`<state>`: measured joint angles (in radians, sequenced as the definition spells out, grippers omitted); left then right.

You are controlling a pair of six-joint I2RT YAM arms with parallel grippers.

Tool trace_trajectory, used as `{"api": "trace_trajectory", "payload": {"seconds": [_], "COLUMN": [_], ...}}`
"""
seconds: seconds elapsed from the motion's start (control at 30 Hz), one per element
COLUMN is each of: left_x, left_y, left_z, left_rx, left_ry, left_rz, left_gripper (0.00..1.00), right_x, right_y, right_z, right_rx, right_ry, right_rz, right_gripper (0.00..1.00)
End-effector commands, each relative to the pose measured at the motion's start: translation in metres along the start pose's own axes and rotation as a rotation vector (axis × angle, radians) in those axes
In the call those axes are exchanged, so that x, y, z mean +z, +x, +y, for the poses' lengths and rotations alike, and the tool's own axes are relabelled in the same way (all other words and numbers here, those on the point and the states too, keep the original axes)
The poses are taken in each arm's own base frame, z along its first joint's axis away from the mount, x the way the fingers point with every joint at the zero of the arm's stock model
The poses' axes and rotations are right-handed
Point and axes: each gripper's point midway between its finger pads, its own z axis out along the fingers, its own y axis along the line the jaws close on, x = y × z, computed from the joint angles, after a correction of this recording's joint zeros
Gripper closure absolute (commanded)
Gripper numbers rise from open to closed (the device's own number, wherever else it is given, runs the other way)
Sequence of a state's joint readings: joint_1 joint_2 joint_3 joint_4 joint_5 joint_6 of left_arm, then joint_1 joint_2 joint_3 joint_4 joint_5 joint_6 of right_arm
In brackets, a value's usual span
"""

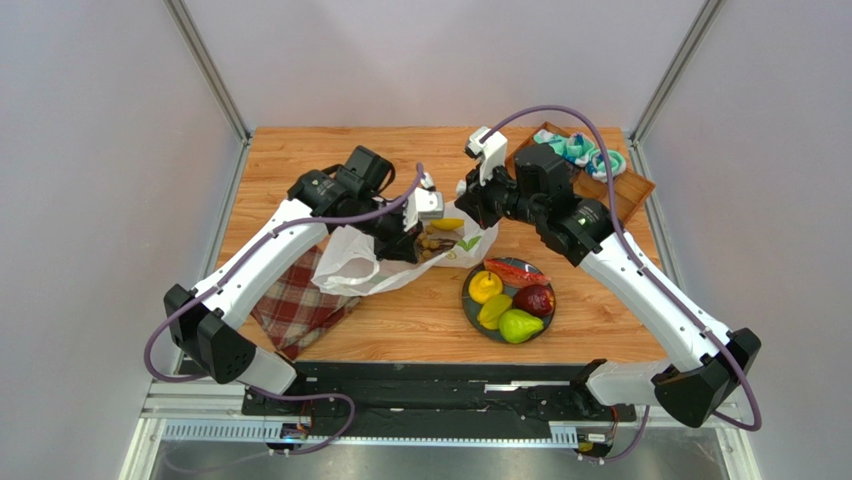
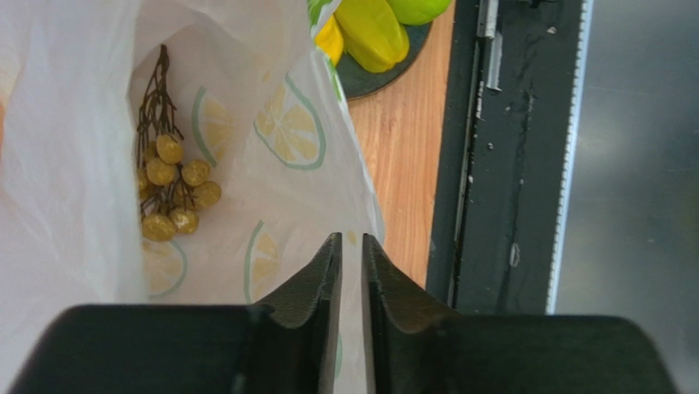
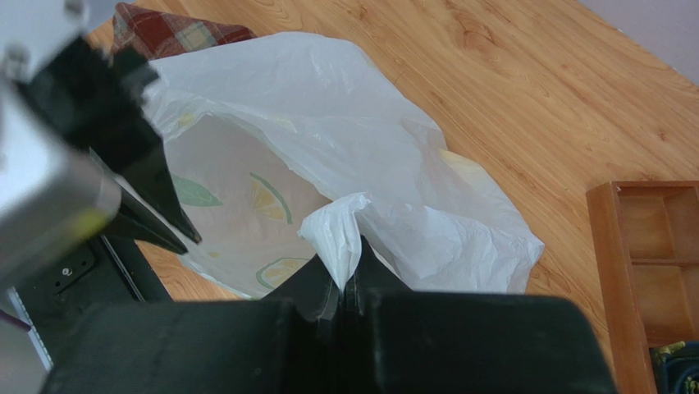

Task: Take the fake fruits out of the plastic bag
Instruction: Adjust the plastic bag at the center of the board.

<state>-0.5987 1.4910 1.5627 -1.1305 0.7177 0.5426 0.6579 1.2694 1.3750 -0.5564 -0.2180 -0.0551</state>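
The white plastic bag (image 1: 360, 268) lies open at the table's middle. In the left wrist view a golden-yellow grape bunch (image 2: 172, 185) rests inside the plastic bag (image 2: 271, 123). My left gripper (image 2: 351, 238) hovers at the bag's mouth, its jaws a narrow slit apart with nothing between them. My right gripper (image 3: 349, 246) is shut on a pinched fold of the bag's rim (image 3: 336, 230) and holds it up. On the dark plate (image 1: 468, 300) lie a watermelon slice (image 1: 515, 270), a starfruit (image 1: 485, 287), an apple (image 1: 535, 300), a mango (image 1: 493, 311) and a pear (image 1: 520, 325).
A red plaid cloth (image 1: 300, 300) lies under the bag's left side. A wooden tray (image 1: 630, 190) with teal rolled socks (image 1: 580, 150) stands at the back right. The black rail (image 2: 492, 164) of the arm bases runs along the near edge.
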Motion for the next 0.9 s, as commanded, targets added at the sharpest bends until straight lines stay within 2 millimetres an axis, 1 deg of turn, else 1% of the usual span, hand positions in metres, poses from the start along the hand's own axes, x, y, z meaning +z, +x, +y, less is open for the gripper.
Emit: {"api": "trace_trajectory", "payload": {"seconds": [0.0, 0.03, 0.07, 0.1, 0.17, 0.2, 0.23, 0.27, 0.33, 0.37, 0.4, 0.43, 0.47, 0.5, 0.53, 0.57, 0.6, 0.67, 0.73, 0.77, 0.8, 0.83, 0.87], "left_x": [0.011, 0.014, 0.022, 0.025, 0.035, 0.04, 0.042, 0.045, 0.049, 0.05, 0.054, 0.054, 0.053, 0.057, 0.058, 0.056, 0.06, 0.06, 0.059, 0.056, 0.059, 0.058, 0.06], "left_y": [-0.032, -0.031, -0.029, -0.028, -0.023, -0.017, -0.012, -0.015, -0.004, -0.008, 0.0, -0.006, -0.008, 0.003, -0.002, -0.002, 0.005, 0.012, 0.026, 0.028, 0.042, 0.049, 0.057], "left_z": [0.026, 0.035, 0.043, 0.049, 0.069, 0.075, 0.085, 0.099, 0.116, 0.126, 0.131, 0.137, 0.138, 0.137, 0.138, 0.135, 0.133, 0.132, 0.131, 0.13, 0.129, 0.131, 0.131], "left_rx": [0.267, 0.259, 0.247, 0.246, 0.253, 0.26, 0.268, 0.306, 0.344, 0.406, 0.425, 0.459, 0.501, 0.512, 0.539, 0.558, 0.559, 0.536, 0.542, 0.581, 0.583, 0.606, 0.606], "left_ry": [-0.166, -0.192, -0.196, -0.205, -0.253, -0.265, -0.303, -0.347, -0.406, -0.436, -0.444, -0.475, -0.484, -0.476, -0.485, -0.486, -0.47, -0.463, -0.46, -0.465, -0.455, -0.458, -0.449], "left_rz": [-0.075, -0.062, -0.049, -0.04, -0.012, 0.006, 0.031, 0.024, 0.065, 0.06, 0.081, 0.064, 0.056, 0.067, 0.041, 0.035, 0.046, 0.075, 0.118, 0.131, 0.158, 0.183, 0.202], "left_gripper": [0.86, 0.88, 0.9, 0.91, 0.91, 0.91, 0.93, 0.94, 0.94, 0.95, 0.98, 0.99, 0.99, 0.99, 0.99, 0.99, 0.99, 1.0, 1.0, 1.0, 1.0, 1.0, 1.0], "right_x": [0.006, 0.006, 0.007, 0.006, 0.006, 0.005, 0.003, 0.003, -0.002, -0.003, -0.005, -0.005, -0.005, -0.005, -0.003, -0.003, -0.001, 0.003, 0.003, 0.003, 0.002, 0.001, 0.0], "right_y": [-0.031, -0.032, -0.032, -0.032, -0.029, -0.027, -0.026, -0.025, -0.022, -0.022, -0.022, -0.023, -0.023, -0.024, -0.027, -0.03, -0.032, -0.037, -0.041, -0.044, -0.047, -0.05, -0.058], "right_z": [0.004, 0.005, 0.007, 0.01, 0.013, 0.014, 0.015, 0.016, 0.019, 0.02, 0.022, 0.022, 0.021, 0.021, 0.02, 0.02, 0.02, 0.017, 0.016, 0.018, 0.024, 0.028, 0.033], "right_rx": [-0.01, -0.01, -0.011, -0.017, -0.02, -0.023, -0.023, -0.022, -0.02, -0.017, -0.014, -0.001, 0.003, 0.003, 0.0, -0.002, -0.003, -0.004, -0.007, -0.014, -0.014, -0.011, -0.012], "right_ry": [-0.032, -0.04, -0.054, -0.072, -0.085, -0.092, -0.096, -0.099, -0.116, -0.122, -0.128, -0.126, -0.121, -0.118, -0.119, -0.118, -0.116, -0.104, -0.1, -0.112, -0.149, -0.171, -0.195], "right_rz": [-0.071, -0.071, -0.066, -0.067, -0.055, -0.051, -0.048, -0.044, -0.031, -0.03, -0.03, -0.03, -0.031, -0.033, -0.039, -0.046, -0.049, -0.058, -0.062, -0.07, -0.076, -0.08, -0.091], "right_gripper": [1.0, 1.0, 1.0, 1.0, 1.0, 1.0, 1.0, 1.0, 1.0, 1.0, 1.0, 1.0, 1.0, 1.0, 1.0, 1.0, 1.0, 1.0, 1.0, 1.0, 1.0, 1.0, 1.0]}}
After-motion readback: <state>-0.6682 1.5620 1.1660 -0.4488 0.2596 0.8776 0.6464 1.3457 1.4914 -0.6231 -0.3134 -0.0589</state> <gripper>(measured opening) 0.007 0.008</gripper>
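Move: The left hand goes for the bunch of brown berries inside the bag, which lies about 14 cm ahead of it, 5 cm to its right and some 17 cm below. The yellow fruit in the bag sits roughly 4 cm farther out than the berries and 3 cm more to the right. The plate's middle is about 3 cm ahead and 20 cm to the left hand's right, 18 cm down. From the right hand, the berries lie about 6 cm ahead, 4 cm left and 23 cm below. Still pinching the bag's gathered rim, the right hand holds it up nearly in place, wavering by a centimetre or so. The left hand reaches into the open bag towards the berries, about 11 cm forward and as much down, its fingertips swinging forward some 35 degrees while the fingers close the rest of the way on nothing visible; whether they touch berries or plastic can't be seen. ##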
